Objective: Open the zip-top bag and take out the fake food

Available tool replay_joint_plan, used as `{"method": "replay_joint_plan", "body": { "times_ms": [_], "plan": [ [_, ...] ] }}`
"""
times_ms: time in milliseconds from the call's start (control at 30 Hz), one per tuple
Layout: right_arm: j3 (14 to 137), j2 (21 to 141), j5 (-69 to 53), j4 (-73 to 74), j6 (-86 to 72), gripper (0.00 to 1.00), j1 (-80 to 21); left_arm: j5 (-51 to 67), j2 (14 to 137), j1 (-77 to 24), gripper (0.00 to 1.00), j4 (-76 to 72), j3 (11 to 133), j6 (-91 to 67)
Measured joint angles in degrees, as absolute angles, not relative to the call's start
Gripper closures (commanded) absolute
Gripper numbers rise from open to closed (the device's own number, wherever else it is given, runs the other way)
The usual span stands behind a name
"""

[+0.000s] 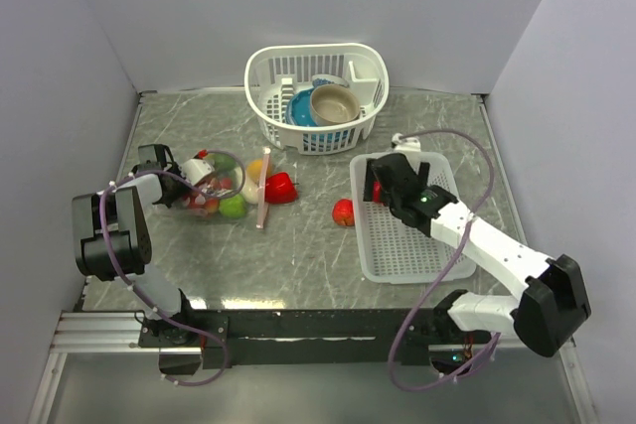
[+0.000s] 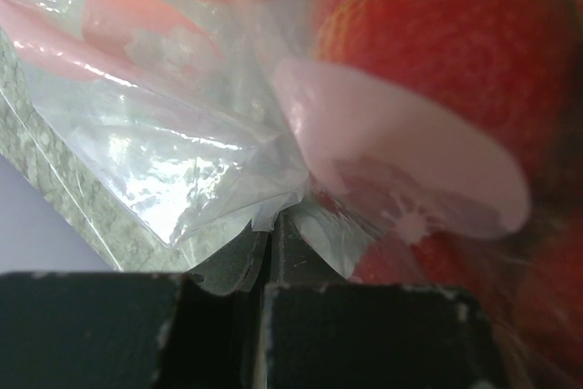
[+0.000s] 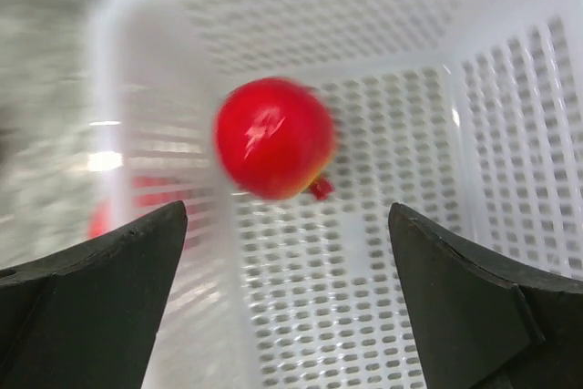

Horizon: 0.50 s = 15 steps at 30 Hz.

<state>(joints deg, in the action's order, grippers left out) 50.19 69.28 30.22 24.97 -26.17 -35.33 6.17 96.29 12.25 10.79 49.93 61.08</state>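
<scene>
The zip-top bag [image 1: 211, 189] lies at the left of the table, its pink zip strip [image 1: 262, 191] toward the middle, with green, red and orange fake food inside. My left gripper [image 1: 177, 174] is shut on the bag's left end; the left wrist view shows its jaws [image 2: 269, 225] pinching clear plastic [image 2: 164, 161] in front of a red piece [image 2: 437, 52]. A red pepper [image 1: 281, 188] and a yellow piece [image 1: 255, 168] lie at the bag's mouth. My right gripper [image 1: 376, 178] [image 3: 287, 216] is open above a flat white tray [image 1: 407, 245], where a blurred red fruit [image 3: 273, 138] lies free of the fingers.
Another red fruit [image 1: 343, 212] rests on the table just left of the tray. A white mesh basket [image 1: 316, 136] at the back holds a blue bowl [image 1: 298, 109] and a tan bowl [image 1: 335, 103]. Walls enclose the table on three sides.
</scene>
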Motion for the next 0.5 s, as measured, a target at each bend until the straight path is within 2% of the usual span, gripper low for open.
{"method": "replay_joint_plan", "body": {
  "times_ms": [167,300,500],
  "plan": [
    [60.49,72.77,29.63,22.04,-18.61,0.00,-45.98,6.15,96.29,12.25,0.96,10.83,49.95,61.23],
    [69.97,83.88,26.89,20.12,-13.17,0.00,-55.22,6.13,96.29,12.25,0.96,10.85,49.95,61.23],
    [72.42,98.32,22.26,20.86,-12.62,0.00,-55.75,6.11,96.29,12.25,0.96,11.00,49.98,61.25]
  ]
}}
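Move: The red pepper lies about 27 cm to the right hand's left, roughly level with it and some 12 cm below. The red fruit on the table is about 13 cm left and 7 cm back, the white tray's middle 8 cm straight back, and the bag's mouth strip some 5 cm beyond the pepper to its left. From the left hand the pepper is about 30 cm right and 6 cm back. The right hand, fingers open, arcs up, then down, some 20 cm left towards the red pepper, turning counter-clockwise. ##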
